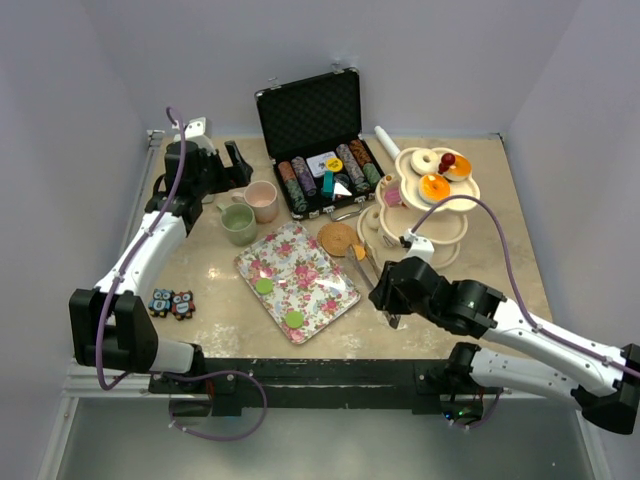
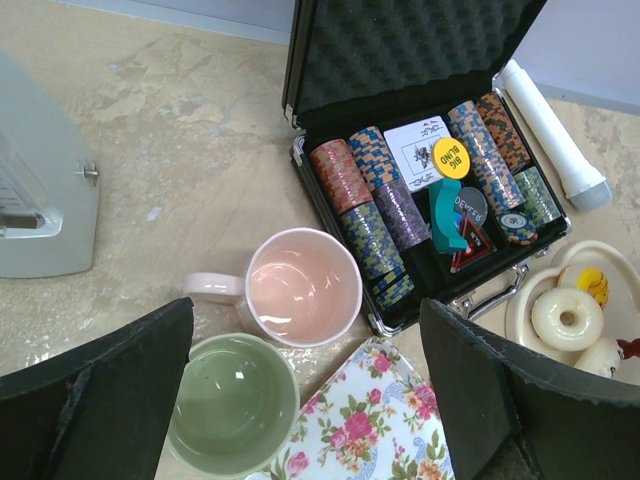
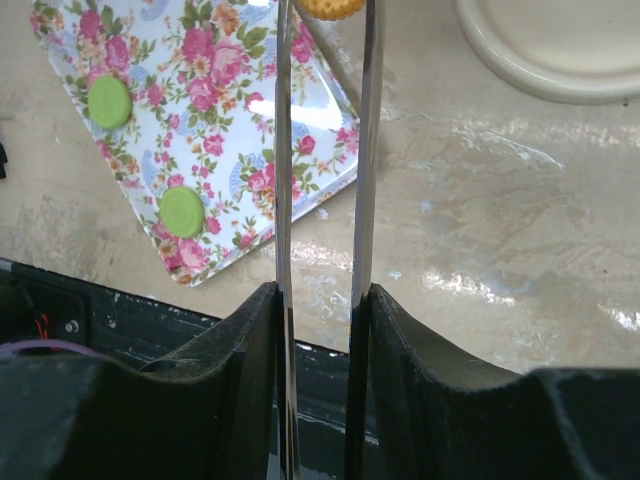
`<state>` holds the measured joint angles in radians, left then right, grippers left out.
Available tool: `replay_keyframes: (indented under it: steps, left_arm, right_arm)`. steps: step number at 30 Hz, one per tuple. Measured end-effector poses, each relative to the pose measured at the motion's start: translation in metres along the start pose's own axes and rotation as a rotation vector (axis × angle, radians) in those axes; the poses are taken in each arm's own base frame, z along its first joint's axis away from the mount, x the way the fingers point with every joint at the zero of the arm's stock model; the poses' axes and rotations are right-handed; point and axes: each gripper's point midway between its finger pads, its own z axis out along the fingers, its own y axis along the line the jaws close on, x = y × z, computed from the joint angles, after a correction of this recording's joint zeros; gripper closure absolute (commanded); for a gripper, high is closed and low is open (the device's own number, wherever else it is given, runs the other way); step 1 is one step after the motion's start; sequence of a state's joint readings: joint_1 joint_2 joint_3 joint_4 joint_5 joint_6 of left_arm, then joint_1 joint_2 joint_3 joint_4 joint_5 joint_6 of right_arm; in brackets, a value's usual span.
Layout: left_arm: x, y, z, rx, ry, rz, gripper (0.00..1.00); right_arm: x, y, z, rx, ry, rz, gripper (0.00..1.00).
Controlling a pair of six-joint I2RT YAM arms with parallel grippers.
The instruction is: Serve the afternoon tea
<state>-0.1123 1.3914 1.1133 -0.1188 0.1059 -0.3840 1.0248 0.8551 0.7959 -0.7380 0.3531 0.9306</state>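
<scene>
My left gripper (image 1: 225, 165) (image 2: 305, 320) hangs wide open above the pink cup (image 1: 262, 200) (image 2: 300, 288) and the green cup (image 1: 238, 222) (image 2: 232, 400), holding nothing. Both cups stand upright and empty on the table, left of the tray. My right gripper (image 1: 388, 300) (image 3: 322, 300) is shut on metal tongs (image 1: 366, 268) (image 3: 283, 150). The tong tips pinch a small orange sweet (image 1: 357, 252) (image 3: 330, 6) near the tray's right corner. The cream tiered stand (image 1: 425, 212) carries a donut (image 1: 424, 161) (image 2: 567, 318) and small cakes on top; its bottom plate (image 3: 560, 45) shows in the right wrist view.
A floral tray (image 1: 320, 270) (image 3: 210, 60) (image 2: 385, 420) holds two green discs (image 3: 110, 102). An open black poker-chip case (image 1: 320, 150) (image 2: 420, 180) stands at the back, with a white cylinder (image 2: 550, 130) beside it. A round brown mat (image 1: 338, 237) and two owl figures (image 1: 172, 303) lie on the table.
</scene>
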Motion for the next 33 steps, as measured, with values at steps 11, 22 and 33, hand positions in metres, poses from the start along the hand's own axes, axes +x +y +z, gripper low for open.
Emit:
replay_keyframes:
  steps: [11, 22, 33]
  left_arm:
    - [0.005, 0.001, 0.001, 0.002, 0.010, -0.001, 0.01]
    - [0.007, -0.006, 0.001, 0.037, 0.019, -0.022, 0.01]
    - [0.006, -0.014, 0.001, 0.081, 0.017, -0.043, 0.01]
  right_arm:
    - [0.003, -0.032, -0.008, 0.134, -0.020, 0.108, 0.76]
    - [-0.002, -0.046, -0.014, 0.196, -0.065, 0.225, 0.76]
    - [-0.002, -0.066, 0.000, 0.332, -0.064, 0.284, 0.71]
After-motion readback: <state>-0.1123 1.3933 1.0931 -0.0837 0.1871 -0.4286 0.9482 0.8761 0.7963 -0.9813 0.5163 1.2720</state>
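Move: The right hand holds the tongs, with the orange biscuit in their tips, and is bound for the tea stand's bottom tier, whose middle is about 15 cm ahead, 8 cm to the right and 12 cm below. The stand's middle tier is some 20 cm ahead and 10 cm right, the wicker coaster about 14 cm ahead and 11 cm left, the flowered tray 2 cm ahead and 22 cm left. From the left hand the bottom tier lies roughly 15 cm back and 43 cm right. The right hand carries the tongs about 6 cm to the right while its wrist turns some 25 degrees clockwise, so that the tips swing away from beside the wicker coaster towards the near part of the stand's bottom tier, the fingers keeping their hold and the tongs still pinching the orange biscuit. It sinks a little on the way, then towards the end dips further and eases slightly forward with the tips tilting down, ending between 2 and 3 cm lower. ##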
